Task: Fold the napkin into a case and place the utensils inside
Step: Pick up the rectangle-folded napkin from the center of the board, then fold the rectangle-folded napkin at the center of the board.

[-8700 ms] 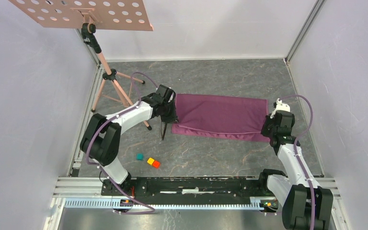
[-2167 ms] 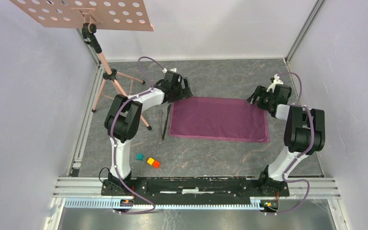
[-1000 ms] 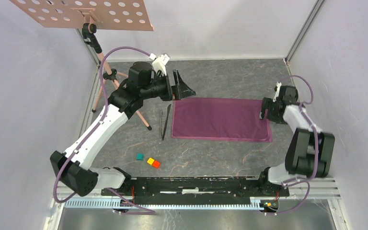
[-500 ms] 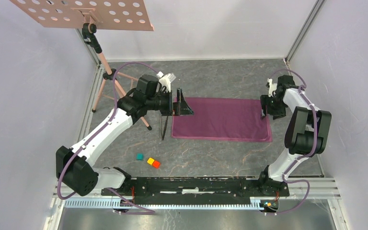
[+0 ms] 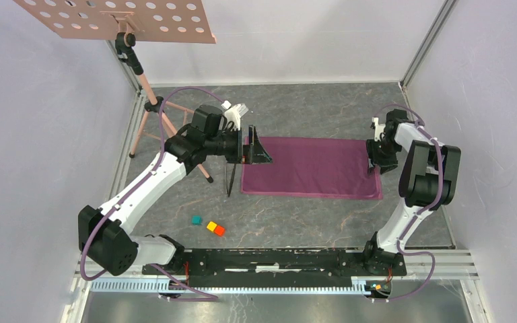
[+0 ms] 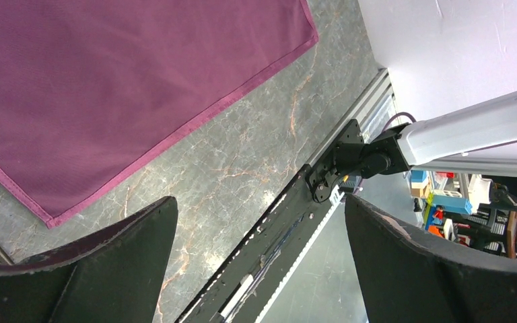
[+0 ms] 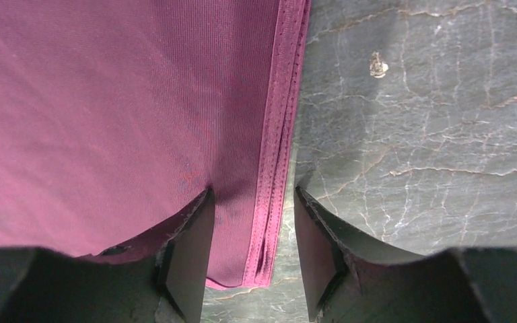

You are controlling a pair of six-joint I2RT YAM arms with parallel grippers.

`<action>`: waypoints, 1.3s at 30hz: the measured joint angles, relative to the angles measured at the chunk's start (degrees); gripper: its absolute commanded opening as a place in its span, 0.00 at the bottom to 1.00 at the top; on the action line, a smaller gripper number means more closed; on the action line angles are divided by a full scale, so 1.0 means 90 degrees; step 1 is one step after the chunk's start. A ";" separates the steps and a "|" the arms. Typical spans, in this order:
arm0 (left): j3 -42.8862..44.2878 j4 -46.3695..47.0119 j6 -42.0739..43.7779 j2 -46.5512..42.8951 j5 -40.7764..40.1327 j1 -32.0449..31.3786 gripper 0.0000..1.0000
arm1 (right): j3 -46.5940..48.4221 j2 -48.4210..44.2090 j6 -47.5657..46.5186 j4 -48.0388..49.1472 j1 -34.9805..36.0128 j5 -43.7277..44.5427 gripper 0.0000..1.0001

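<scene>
The plum-purple napkin (image 5: 309,168) lies flat on the grey table as a folded rectangle. The two dark utensils (image 5: 230,176) lie side by side just left of its left edge. My left gripper (image 5: 256,147) is open and empty, raised above the napkin's left end; its wrist view shows the napkin (image 6: 128,81) below, between wide-apart fingers (image 6: 74,269). My right gripper (image 5: 375,157) is low at the napkin's right edge. In its wrist view the open gripper (image 7: 252,249) straddles the layered hem (image 7: 277,134); one finger is over the cloth, the other over bare table.
A tripod stand (image 5: 151,108) with a perforated board (image 5: 114,20) stands at the back left. Teal (image 5: 196,219), yellow (image 5: 211,226) and orange (image 5: 219,231) blocks lie near the front left. The mounting rail (image 5: 276,259) runs along the near edge. Walls close in on both sides.
Both grippers left the napkin's far corners. The left arm swung up and settled above the left end. The right gripper came down onto the right edge and shifted slightly nearer in the last half second.
</scene>
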 measured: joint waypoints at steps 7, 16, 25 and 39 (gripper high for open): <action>0.0000 0.0000 0.0022 -0.0002 0.0000 0.0012 1.00 | 0.0090 0.0182 -0.0032 -0.0049 0.0002 0.0092 0.32; 0.0000 -0.0022 0.0024 -0.0002 0.0005 0.0083 1.00 | 0.0121 0.0204 -0.0036 -0.0056 0.0092 0.0338 0.00; -0.0002 -0.0019 0.0024 -0.0002 0.0017 0.0085 1.00 | -0.0015 0.0100 -0.0114 0.0143 0.0100 0.1401 0.00; -0.0083 0.0029 0.0022 -0.0002 0.0083 0.0085 1.00 | -0.0396 -0.1161 -0.0066 0.0568 0.0554 0.2912 0.00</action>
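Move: The half-open right fingers straddle the napkin's right edge, its midpoint about 1 cm right and 1 cm ahead of them, just below. The napkin's middle lies some 20 cm left and 1 cm ahead, its near right corner about 8 cm back and 1 cm right; the foot of the right wall stands some 17 cm right, roughly level with the hand. From the waiting left hand, the napkin's middle is about 7 cm ahead, 17 cm right and 23 cm below. The right fingers, pressed down barely half a centimetre more, shut and pinch the napkin's right edge, then drag it about 7 cm rightward towards the wall, their tips swinging out to the right by some 25 degrees. Still pinching, the hand lifts roughly 6 cm and towards the end comes back left about 2 cm. ##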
